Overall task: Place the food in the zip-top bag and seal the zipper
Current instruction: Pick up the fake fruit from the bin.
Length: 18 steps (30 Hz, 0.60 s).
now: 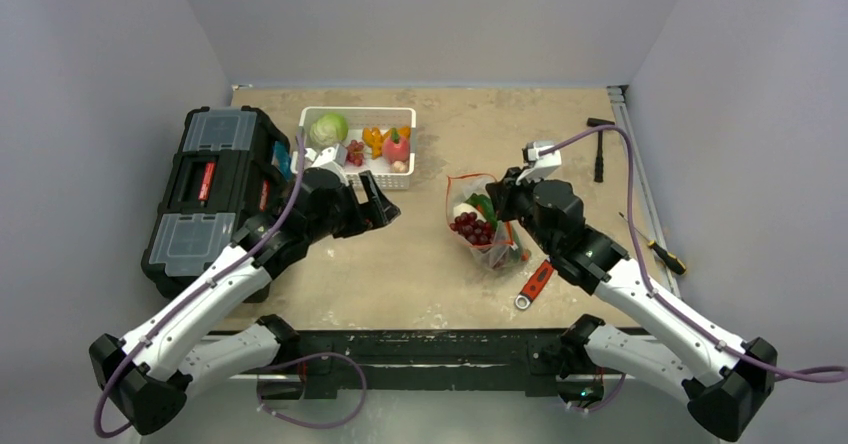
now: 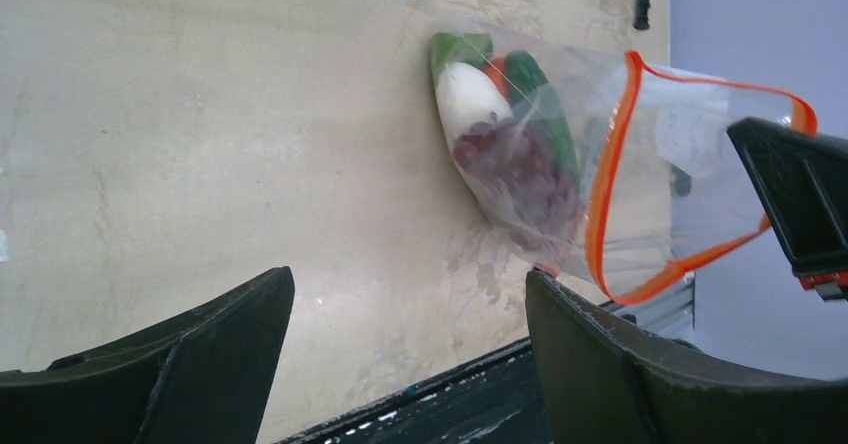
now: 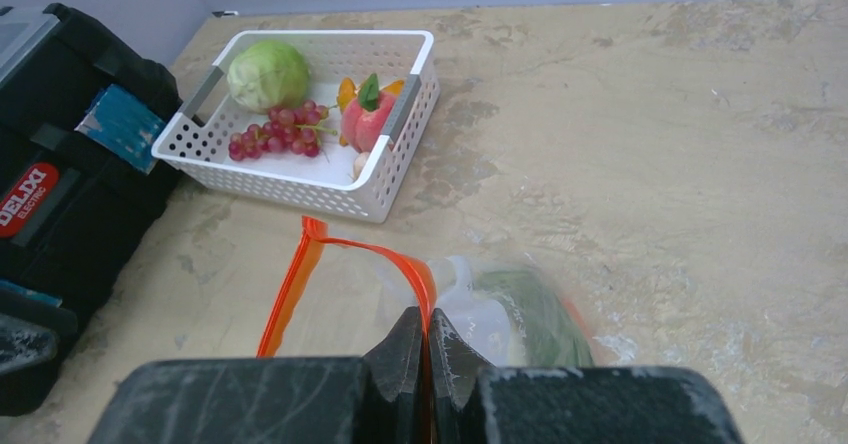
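Observation:
The clear zip-top bag (image 1: pixel 492 250) lies mid-table with its mouth gaping. Inside it are dark red grapes (image 2: pixel 520 169), a white radish (image 2: pixel 470 99) and green pieces. My right gripper (image 3: pixel 425 324) is shut on the orange-red zipper (image 3: pixel 300 274), holding one lip of the mouth up. My left gripper (image 2: pixel 410 294) hovers wide open and empty above bare table, just left of the bag. More food sits in the white basket (image 1: pixel 357 111): a green cabbage (image 3: pixel 266 74), red grapes (image 3: pixel 275 134), a pink peach (image 3: pixel 365 119) and orange pieces (image 1: pixel 373 138).
A black toolbox (image 1: pixel 210 189) fills the left side beside the basket. A red-handled wrench (image 1: pixel 535 284) lies near the front edge below the bag. A screwdriver (image 1: pixel 660 252) and a black hammer (image 1: pixel 600 159) lie at the right.

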### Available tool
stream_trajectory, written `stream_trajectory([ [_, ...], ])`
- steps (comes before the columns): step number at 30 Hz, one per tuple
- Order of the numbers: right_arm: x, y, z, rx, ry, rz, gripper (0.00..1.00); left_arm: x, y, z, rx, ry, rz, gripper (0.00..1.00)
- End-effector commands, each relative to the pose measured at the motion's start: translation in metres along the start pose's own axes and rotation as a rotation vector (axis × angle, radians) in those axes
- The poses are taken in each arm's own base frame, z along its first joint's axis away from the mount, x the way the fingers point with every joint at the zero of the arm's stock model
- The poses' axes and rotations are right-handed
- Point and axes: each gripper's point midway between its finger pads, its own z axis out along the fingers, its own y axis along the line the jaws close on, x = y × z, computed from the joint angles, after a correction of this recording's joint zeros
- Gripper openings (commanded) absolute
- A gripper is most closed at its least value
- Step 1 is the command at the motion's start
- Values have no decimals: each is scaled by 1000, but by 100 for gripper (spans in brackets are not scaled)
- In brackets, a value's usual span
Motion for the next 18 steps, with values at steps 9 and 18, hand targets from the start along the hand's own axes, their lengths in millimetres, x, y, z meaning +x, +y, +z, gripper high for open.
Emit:
stream_trajectory([
  [9, -24, 7, 2, -34, -129, 24, 0, -100, 38, 30, -159, -135, 136, 84],
  [18, -24, 4, -2, -36, -146, 14, 0, -155, 66, 89, -367, -50, 487, 83],
])
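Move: The peach, probably the next pick, lies in the white bin roughly 21 cm straight ahead of the open, empty left hand and some 18 cm lower. The garlic is about 4 cm nearer than the peach and 1 cm right of it; the yellow vegetable is 3 cm farther out and 5 cm left of it, and the grapes 9 cm left and 1 cm nearer. From the right hand, still pinching the bag's rim, the peach is about 16 cm ahead, 21 cm left and 21 cm below. The left hand swings back to the bin with its fingers kept wide open and empty, gathering speed: first forward and to the left together, then straight forward, about 15 cm out and 5 cm to the left in all and nearly level, with only a slight sink at the end. On the way the wrist rolls some 25 degrees, the hand's left side rising so that the fingers point more steeply down, and the hand comes high over the bin's near side, closer to the peach but still well above it and touching nothing. ##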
